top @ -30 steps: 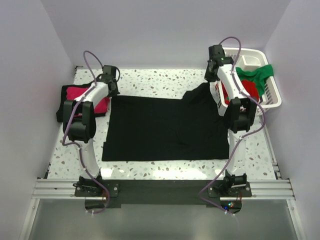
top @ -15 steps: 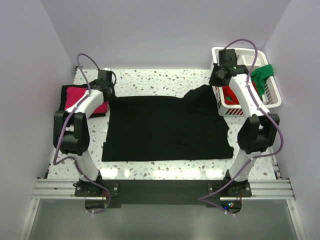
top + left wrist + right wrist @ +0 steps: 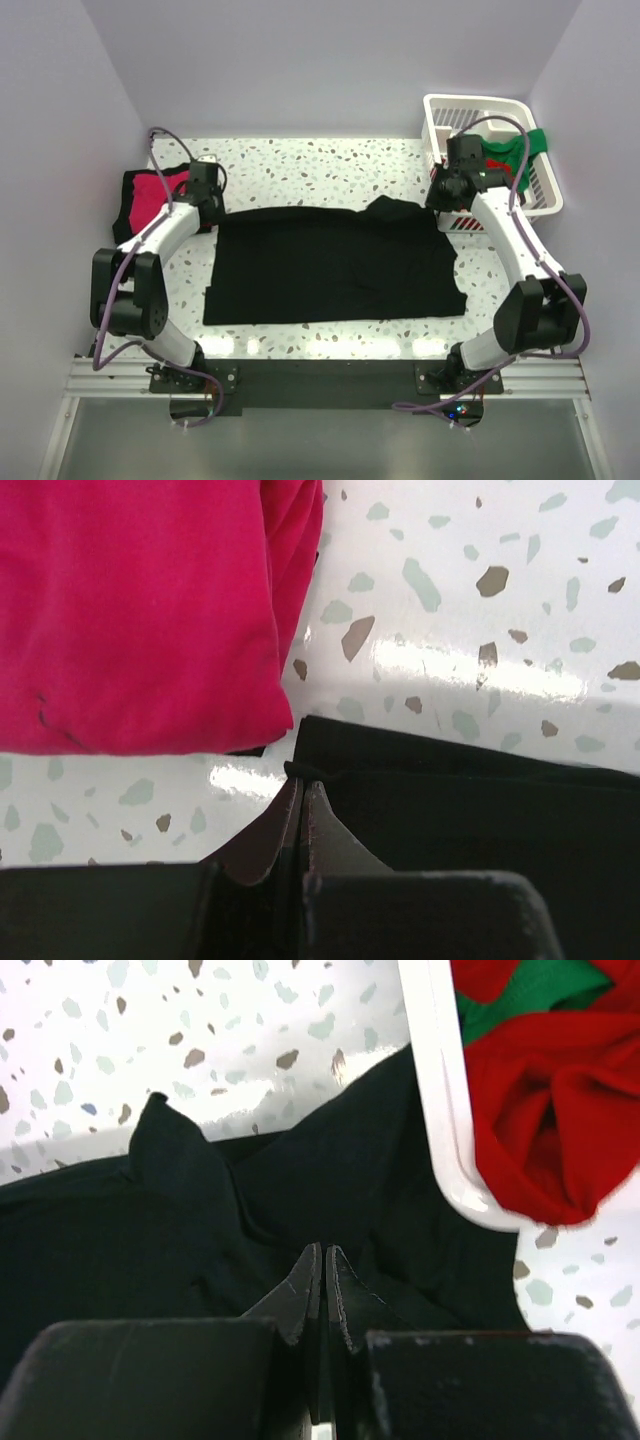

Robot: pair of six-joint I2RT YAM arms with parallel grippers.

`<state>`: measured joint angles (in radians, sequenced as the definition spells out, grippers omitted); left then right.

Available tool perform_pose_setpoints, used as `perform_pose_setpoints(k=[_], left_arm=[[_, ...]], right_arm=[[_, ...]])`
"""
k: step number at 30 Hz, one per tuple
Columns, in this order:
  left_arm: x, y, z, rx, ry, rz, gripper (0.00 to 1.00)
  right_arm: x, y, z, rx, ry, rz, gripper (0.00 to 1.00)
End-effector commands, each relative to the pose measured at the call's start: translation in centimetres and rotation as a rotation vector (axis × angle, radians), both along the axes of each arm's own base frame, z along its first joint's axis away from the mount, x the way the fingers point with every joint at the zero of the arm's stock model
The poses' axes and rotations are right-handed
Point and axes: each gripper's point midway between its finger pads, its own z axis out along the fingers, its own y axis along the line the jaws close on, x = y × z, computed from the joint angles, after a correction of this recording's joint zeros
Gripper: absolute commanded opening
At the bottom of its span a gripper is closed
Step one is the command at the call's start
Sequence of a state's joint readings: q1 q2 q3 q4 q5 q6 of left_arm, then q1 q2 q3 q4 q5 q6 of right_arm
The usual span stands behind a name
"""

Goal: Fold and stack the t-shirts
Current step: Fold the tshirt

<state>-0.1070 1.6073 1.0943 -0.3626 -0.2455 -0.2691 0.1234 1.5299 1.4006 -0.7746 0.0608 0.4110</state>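
Note:
A black t-shirt (image 3: 330, 265) lies spread across the middle of the table. My left gripper (image 3: 208, 203) is shut on its far left corner, and the left wrist view shows the jaws (image 3: 303, 780) pinching the black hem (image 3: 450, 790). At the shirt's far right part, beside the basket, my right gripper (image 3: 441, 200) is shut on bunched black cloth (image 3: 200, 1220), its tips (image 3: 323, 1251) pressed together. A folded magenta-pink t-shirt (image 3: 152, 195) (image 3: 140, 610) lies on a black one at the left. Red (image 3: 550, 1110) and green (image 3: 520, 990) t-shirts sit in the basket.
The white slatted basket (image 3: 447, 105) stands at the back right corner, its rim (image 3: 440, 1110) right beside the right gripper. White walls close in the table on the left, the back and the right. Speckled tabletop (image 3: 320, 160) shows behind the black shirt.
Both grippers have come nearer and higher, drawing the black shirt's far edge toward the near side. The right gripper left the space over the basket; the raised right corner is still held up.

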Motion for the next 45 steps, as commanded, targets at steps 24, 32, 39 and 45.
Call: perform_pose_setpoints(k=[24,32,39,45], left_arm=[[-10.1,-0.2,-0.3,-0.113,0.073,0.095,0.0],[-13.1,-0.9,-0.2,-0.182,0.137,0.146,0.32],[-14.4,-1.5,3.6,-0.252,0.062,0.161,0.8],[-11.7,-3.6,3.6,-0.326,0.032,0.085,0.8]], right_arm=[[-12.7,-2.8,-3.8,-0.051,0.176,-0.126,0.0],[-15.2,-2.3,-6.1,-0.02,0.262,-0.143,0.0],[-16.0,-1.5,-5.1,0.01,0.241,-0.122,0.54],[-12.9,-0.1,-3.9,0.028,0.172,-0.009,0.59]])
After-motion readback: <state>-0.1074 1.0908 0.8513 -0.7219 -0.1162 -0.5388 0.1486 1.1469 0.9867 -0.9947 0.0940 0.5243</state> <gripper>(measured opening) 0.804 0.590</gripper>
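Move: The black t-shirt's far edge is already held in both closed hands; its landing line lies about 13 cm straight back and 4 cm below the left hand, and from the right hand about 15 cm back, 2 cm right and 12 cm below. The pink folded t-shirt is some 9 cm ahead and 12 cm left of the left hand. The white basket's middle is roughly 14 cm ahead and 15 cm right of the right hand. The black t-shirt's far edge is drawn back towards the robot over its own near part by both hands, the left going about 14 cm nearly level, the right about 16 cm while sinking some 7 cm and tipping its fingers steeper. Near the end both grippers open wide, let go of the cloth and rise, the left a few centimetres with a slight roll onto its left side, the right less. ##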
